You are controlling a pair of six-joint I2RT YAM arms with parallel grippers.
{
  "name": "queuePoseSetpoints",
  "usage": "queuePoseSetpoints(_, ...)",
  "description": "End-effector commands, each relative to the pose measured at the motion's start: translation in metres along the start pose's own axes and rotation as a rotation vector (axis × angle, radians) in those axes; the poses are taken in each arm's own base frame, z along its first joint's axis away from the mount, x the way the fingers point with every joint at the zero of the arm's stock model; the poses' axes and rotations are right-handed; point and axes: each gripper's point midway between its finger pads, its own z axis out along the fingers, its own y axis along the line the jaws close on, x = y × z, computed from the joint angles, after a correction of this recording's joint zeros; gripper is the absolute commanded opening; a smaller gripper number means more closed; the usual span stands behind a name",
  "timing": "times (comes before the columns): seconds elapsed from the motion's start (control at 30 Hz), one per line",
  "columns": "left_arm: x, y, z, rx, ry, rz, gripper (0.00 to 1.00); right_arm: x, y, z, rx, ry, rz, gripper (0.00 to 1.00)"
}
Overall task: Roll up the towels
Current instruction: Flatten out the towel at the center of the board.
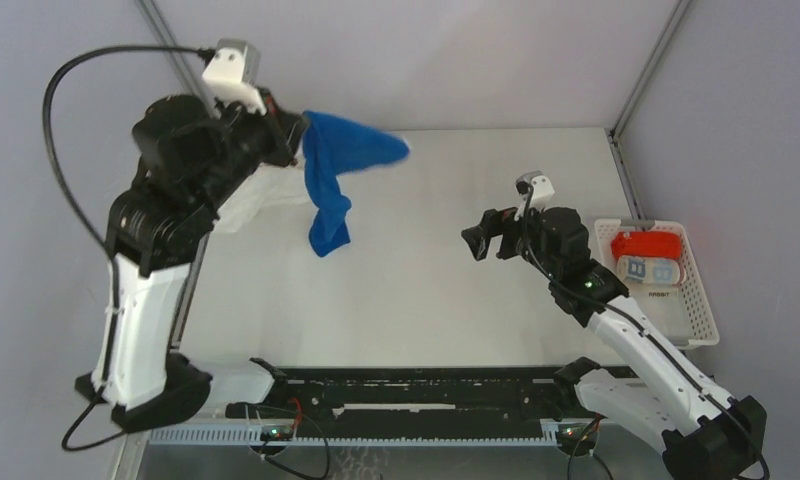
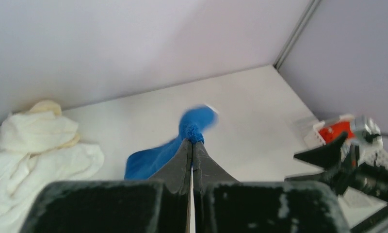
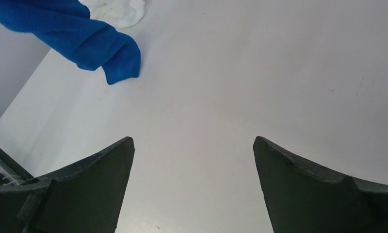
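Observation:
A royal blue towel (image 1: 336, 175) hangs in the air above the table at the back left, pinched at one edge by my left gripper (image 1: 298, 135). In the left wrist view the gripper (image 2: 192, 141) is shut on the blue towel (image 2: 194, 127), whose tail droops down to the left. The right wrist view shows the lower end of the blue towel (image 3: 85, 41) dangling. A heap of white and cream towels (image 2: 34, 145) lies at the back left. My right gripper (image 1: 479, 241) hovers mid-table, open and empty, its fingertips (image 3: 126, 145) wide apart.
A white slatted basket (image 1: 701, 310) stands at the right edge, holding a red rolled towel (image 1: 648, 244) and a light-blue patterned one (image 1: 649, 269). Grey walls close in the back and sides. A black rail (image 1: 416, 395) runs along the near edge between the arm bases.

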Motion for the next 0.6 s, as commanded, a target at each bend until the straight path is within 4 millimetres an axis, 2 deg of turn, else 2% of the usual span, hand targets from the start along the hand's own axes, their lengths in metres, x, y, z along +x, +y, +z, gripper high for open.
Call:
queuePoseSetpoints(0.0, 0.022, 0.015, -0.048, -0.012, -0.019, 0.050, 0.00, 0.003, 0.003, 0.003, -0.032, 0.001, -0.027, 0.93)
queuePoseSetpoints(0.07, 0.051, 0.035, -0.060, -0.098, -0.002, 0.034, 0.00, 0.005, 0.008, 0.008, -0.064, 0.014, -0.022, 0.93)
queuePoseSetpoints(0.1, 0.076, 0.048, -0.063, -0.155, 0.031, 0.031, 0.00, 0.007, 0.010, 0.011, -0.074, 0.020, -0.021, 0.93)
queuePoseSetpoints(0.17, 0.106, 0.069, -0.071, -0.249, 0.049, 0.014, 0.00, 0.013, 0.014, 0.020, -0.093, 0.041, -0.021, 0.93)
queuePoseSetpoints(0.2, 0.114, 0.073, -0.075, -0.267, 0.049, 0.004, 0.00, 0.018, 0.017, 0.026, -0.107, 0.061, -0.017, 0.93)
queuePoseSetpoints(0.23, 0.133, 0.076, -0.073, -0.272, 0.086, 0.005, 0.00, 0.021, 0.020, 0.032, -0.123, 0.080, -0.013, 0.93)
queuePoseSetpoints(0.3, 0.150, 0.073, -0.071, -0.251, 0.124, -0.001, 0.00, 0.034, 0.030, 0.046, -0.169, 0.141, -0.008, 0.92)
queuePoseSetpoints(0.4, 0.155, 0.069, -0.068, -0.226, 0.140, 0.003, 0.00, 0.050, 0.056, 0.059, -0.259, 0.209, -0.031, 0.91)
queuePoseSetpoints(0.57, 0.147, 0.058, -0.053, -0.177, 0.139, -0.003, 0.00, 0.076, 0.095, 0.072, -0.382, 0.261, -0.066, 0.91)
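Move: The left hand, already pinching the blue towel by one end high in the air, has the board's centre roughly 51 cm below it, 9 cm to its right and about level ahead. The towel's middle hangs about 18 cm below the hand, some 4 cm ahead and 3 cm right; the white towels lie 18 cm ahead, 20 cm left and 49 cm down. From the open right hand, the blue towel's middle is about 23 cm left, 4 cm ahead and 11 cm higher. Down some 18 cm and back and left about 7 cm each, the shut left hand swings its pinched end of the blue towel towards the board, easing slightly forward at the finish as the wrist tips down and turns a little counter-clockwise. The right hand, fingers kept wide open, sinks and goes left about 9 cm towards the towel, turning counter-clockwise and tipping down, without touching it. ##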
